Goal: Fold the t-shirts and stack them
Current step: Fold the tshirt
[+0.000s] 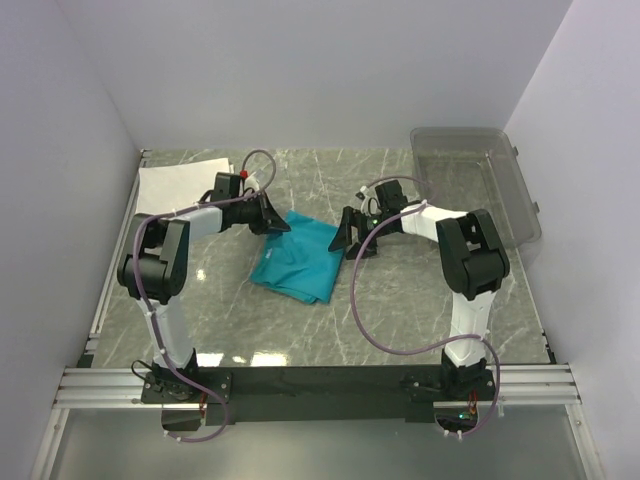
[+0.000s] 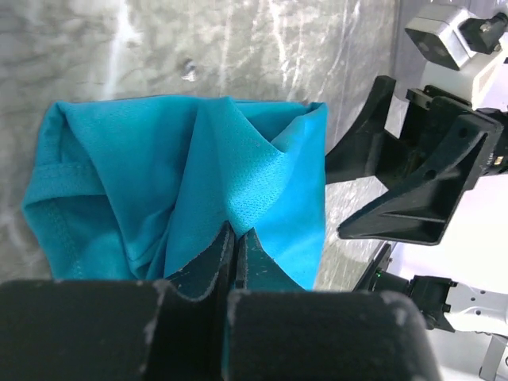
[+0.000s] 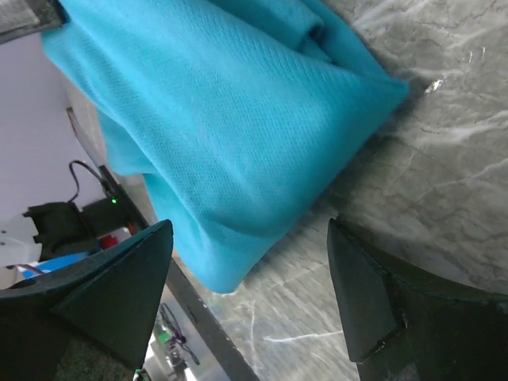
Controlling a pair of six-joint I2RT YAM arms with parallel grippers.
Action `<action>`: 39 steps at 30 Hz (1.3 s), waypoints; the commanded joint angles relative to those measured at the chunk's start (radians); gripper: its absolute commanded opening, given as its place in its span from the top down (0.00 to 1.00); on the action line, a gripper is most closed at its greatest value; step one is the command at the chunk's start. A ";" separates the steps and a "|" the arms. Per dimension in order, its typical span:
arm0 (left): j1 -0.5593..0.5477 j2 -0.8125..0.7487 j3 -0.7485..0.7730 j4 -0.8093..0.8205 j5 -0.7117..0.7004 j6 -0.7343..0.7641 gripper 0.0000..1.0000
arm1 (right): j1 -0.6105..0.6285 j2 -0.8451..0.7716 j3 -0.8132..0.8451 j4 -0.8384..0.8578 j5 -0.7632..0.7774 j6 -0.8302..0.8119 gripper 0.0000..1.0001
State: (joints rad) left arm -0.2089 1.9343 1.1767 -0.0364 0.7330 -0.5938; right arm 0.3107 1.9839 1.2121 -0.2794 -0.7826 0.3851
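Note:
A teal t-shirt [image 1: 300,262] lies bunched and partly folded in the middle of the table. My left gripper [image 1: 276,220] is at its far left corner, shut on a pinch of the teal fabric [image 2: 198,175], which rises to the closed jaw tips [image 2: 235,236]. My right gripper [image 1: 352,240] stands wide open just off the shirt's right edge, with nothing between its fingers. In the right wrist view, a fold of the shirt [image 3: 222,119] hangs over the table ahead of the open jaws [image 3: 250,228]. A white folded t-shirt [image 1: 180,182] lies flat at the far left.
A clear plastic bin [image 1: 478,185] stands at the far right corner. White walls close in the grey marble table [image 1: 400,310] on three sides. The right gripper's black fingers [image 2: 397,190] show to the right in the left wrist view.

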 commanded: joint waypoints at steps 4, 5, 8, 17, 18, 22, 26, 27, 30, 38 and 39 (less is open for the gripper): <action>0.028 -0.049 -0.046 0.058 0.028 -0.004 0.99 | 0.024 0.052 0.021 0.087 -0.029 0.104 0.15; 0.029 -0.051 -0.055 0.058 0.026 -0.004 0.99 | 0.027 0.071 0.026 0.095 -0.036 0.115 0.15; 0.045 -0.058 -0.074 0.066 0.026 -0.006 0.99 | 0.047 0.102 0.046 0.108 -0.050 0.139 0.18; 0.097 -0.106 -0.129 0.115 0.039 -0.054 0.99 | 0.077 0.174 0.066 0.109 -0.057 0.153 0.57; 0.100 -0.110 -0.134 0.112 0.040 -0.054 0.99 | 0.076 0.171 0.072 0.105 -0.034 0.140 0.62; 0.112 -0.141 -0.169 0.086 0.013 -0.040 0.99 | 0.074 0.159 0.098 0.060 0.026 0.095 0.82; 0.117 -0.159 -0.189 0.040 -0.059 -0.026 0.99 | 0.076 0.110 0.086 0.062 0.062 0.072 0.89; 0.117 -0.166 -0.187 0.039 -0.087 -0.024 0.99 | 0.074 0.095 0.066 0.068 0.068 0.061 0.89; 0.115 -0.175 -0.175 0.039 -0.096 -0.023 0.77 | 0.074 0.029 0.011 0.091 0.100 0.054 0.89; 0.111 -0.261 -0.031 -0.092 -0.168 0.051 0.47 | 0.024 -0.163 -0.143 0.117 0.259 0.107 0.90; 0.111 -0.290 -0.028 -0.115 -0.178 0.072 0.48 | 0.013 -0.183 -0.179 0.121 0.275 0.139 0.82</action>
State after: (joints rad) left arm -0.0978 1.7596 1.0843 -0.0906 0.6075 -0.5938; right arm 0.3626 1.8965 1.0798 -0.1761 -0.6083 0.4831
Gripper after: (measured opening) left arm 0.523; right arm 0.177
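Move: The t-shirt's right edge, which the open right hand goes for, lies about 4 cm to its left, level with it front to back and some 3 cm below; the shirt's middle is roughly 8 cm left and 3 cm back. The left hand already pinches the shirt's far left corner, and the shirt's middle lies about 8 cm back from that hand, 3 cm right and 5 cm below. The white cloth is some 22 cm to the left hand's left and 10 cm farther out. Pinching the t-shirt's right edge, the right fingers close on it after a reach of about 4 cm left and then 2 cm down, and pull it back to the right roughly 4 cm, rising slightly. The left hand travels about 5 cm left and a little down and back, opens to let go of its corner, then draws off up and forward, still edging left. ##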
